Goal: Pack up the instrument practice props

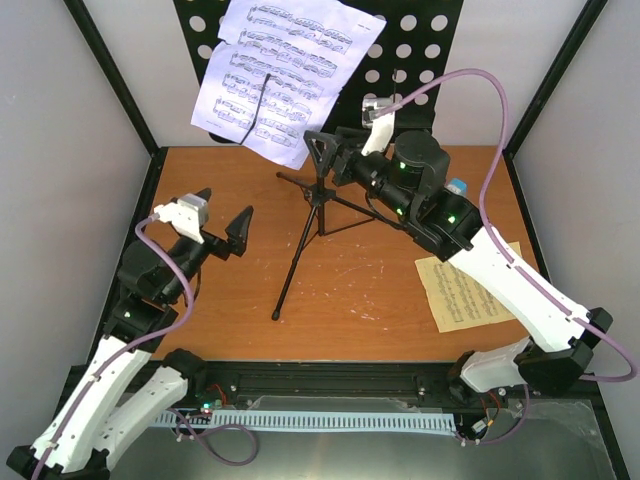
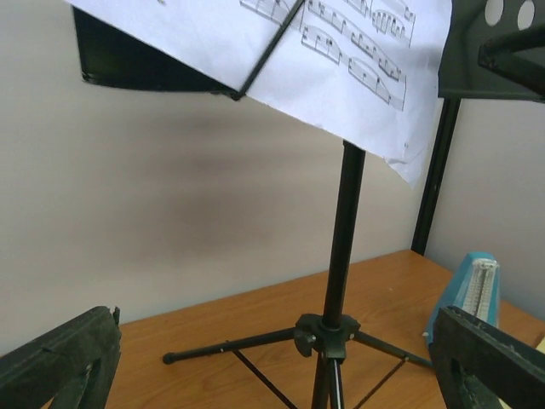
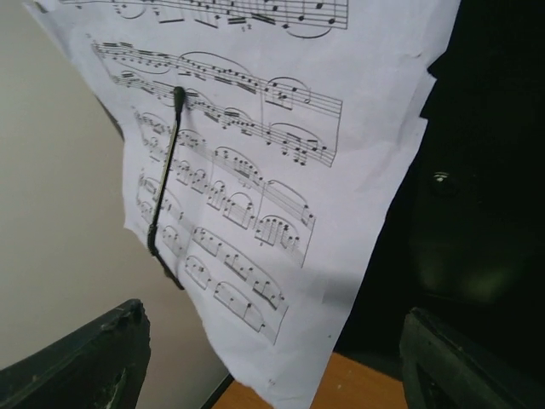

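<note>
A black tripod music stand (image 1: 315, 215) rises mid-table, its round-holed desk (image 1: 420, 45) at the back. On the desk rests a white sheet-music page (image 1: 285, 75) under a wire retainer (image 3: 166, 170). My right gripper (image 1: 325, 150) is open at the page's lower corner; in the right wrist view that corner (image 3: 289, 375) hangs between the fingers (image 3: 77, 362) without touching them. My left gripper (image 1: 222, 215) is open and empty, left of the stand, facing its pole (image 2: 345, 230). A yellow page (image 1: 455, 295) lies flat at right. Behind the right arm, only part of the blue metronome (image 1: 457, 186) shows.
Grey walls and black frame posts (image 1: 110, 75) enclose the wooden table (image 1: 230, 170). The tripod legs (image 2: 230, 345) spread across the middle. A purple cable (image 1: 490, 100) loops above the right arm. The metronome (image 2: 473, 285) stands right of the tripod hub.
</note>
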Controlling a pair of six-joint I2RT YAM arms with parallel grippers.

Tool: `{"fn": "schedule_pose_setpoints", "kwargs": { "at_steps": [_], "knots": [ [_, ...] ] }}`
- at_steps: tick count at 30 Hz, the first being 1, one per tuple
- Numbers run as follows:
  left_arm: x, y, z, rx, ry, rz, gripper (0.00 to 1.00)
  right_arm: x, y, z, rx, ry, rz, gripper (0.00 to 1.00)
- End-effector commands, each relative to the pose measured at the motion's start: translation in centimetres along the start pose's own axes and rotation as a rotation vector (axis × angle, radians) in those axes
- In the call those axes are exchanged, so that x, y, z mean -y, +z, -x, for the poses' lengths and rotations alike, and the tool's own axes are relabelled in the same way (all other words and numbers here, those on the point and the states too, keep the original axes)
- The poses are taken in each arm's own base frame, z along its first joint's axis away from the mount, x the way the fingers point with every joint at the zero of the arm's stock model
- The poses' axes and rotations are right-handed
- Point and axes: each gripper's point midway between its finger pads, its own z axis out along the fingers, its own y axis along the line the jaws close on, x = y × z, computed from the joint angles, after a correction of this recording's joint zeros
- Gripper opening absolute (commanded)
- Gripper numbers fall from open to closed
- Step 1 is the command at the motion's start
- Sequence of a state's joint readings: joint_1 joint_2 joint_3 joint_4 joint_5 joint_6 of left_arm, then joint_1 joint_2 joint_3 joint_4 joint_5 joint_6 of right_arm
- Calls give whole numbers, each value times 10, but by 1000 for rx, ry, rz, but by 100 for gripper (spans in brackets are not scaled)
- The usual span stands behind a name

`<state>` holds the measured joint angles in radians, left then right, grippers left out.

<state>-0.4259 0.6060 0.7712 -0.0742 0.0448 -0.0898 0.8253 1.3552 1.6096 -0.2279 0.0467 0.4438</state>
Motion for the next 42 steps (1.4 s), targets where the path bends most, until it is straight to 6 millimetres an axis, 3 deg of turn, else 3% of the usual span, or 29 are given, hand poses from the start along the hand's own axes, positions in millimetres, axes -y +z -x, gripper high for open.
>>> {"fn": "schedule_pose_setpoints", "kwargs": {
  "at_steps": [1, 6, 20, 42],
  "knots": [
    [-6, -12, 26, 105, 31, 39, 99, 3, 4, 15, 43, -16, -49, 78],
    [-7, -16, 29, 121, 27, 45, 100, 5, 14, 18, 59, -4, -66, 71],
    [-8, -20, 31, 133, 20, 54, 99, 20, 31, 19, 65, 54, -79, 67],
    [-10, -26, 33, 150, 14, 65, 100, 12, 47, 24, 112, 159, 56, 56]
  ]
}}
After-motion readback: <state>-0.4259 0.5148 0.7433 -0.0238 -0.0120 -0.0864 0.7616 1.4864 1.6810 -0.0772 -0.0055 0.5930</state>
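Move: My right hand is level with the lower right edge of the white sheet music, which lies about 6 cm ahead and 3 cm to my left. The bare black stand plate is roughly 10 cm ahead and 8 cm right, the page clip some 7 cm ahead and 13 cm left, both about 5 cm higher. From my left hand that sheet edge is about 11 cm ahead, 16 cm right and 11 cm up. I ease my right hand about 4 cm forward towards the white sheet's lower right edge, its fingers narrowing but staying well open. Then I creep a little up and left, rolling its left side up about 10 degrees to line the fingers up with the paper; whether they touch can't be seen. My open left hand backs off some 3 cm, up, left and back, away from the stand. ##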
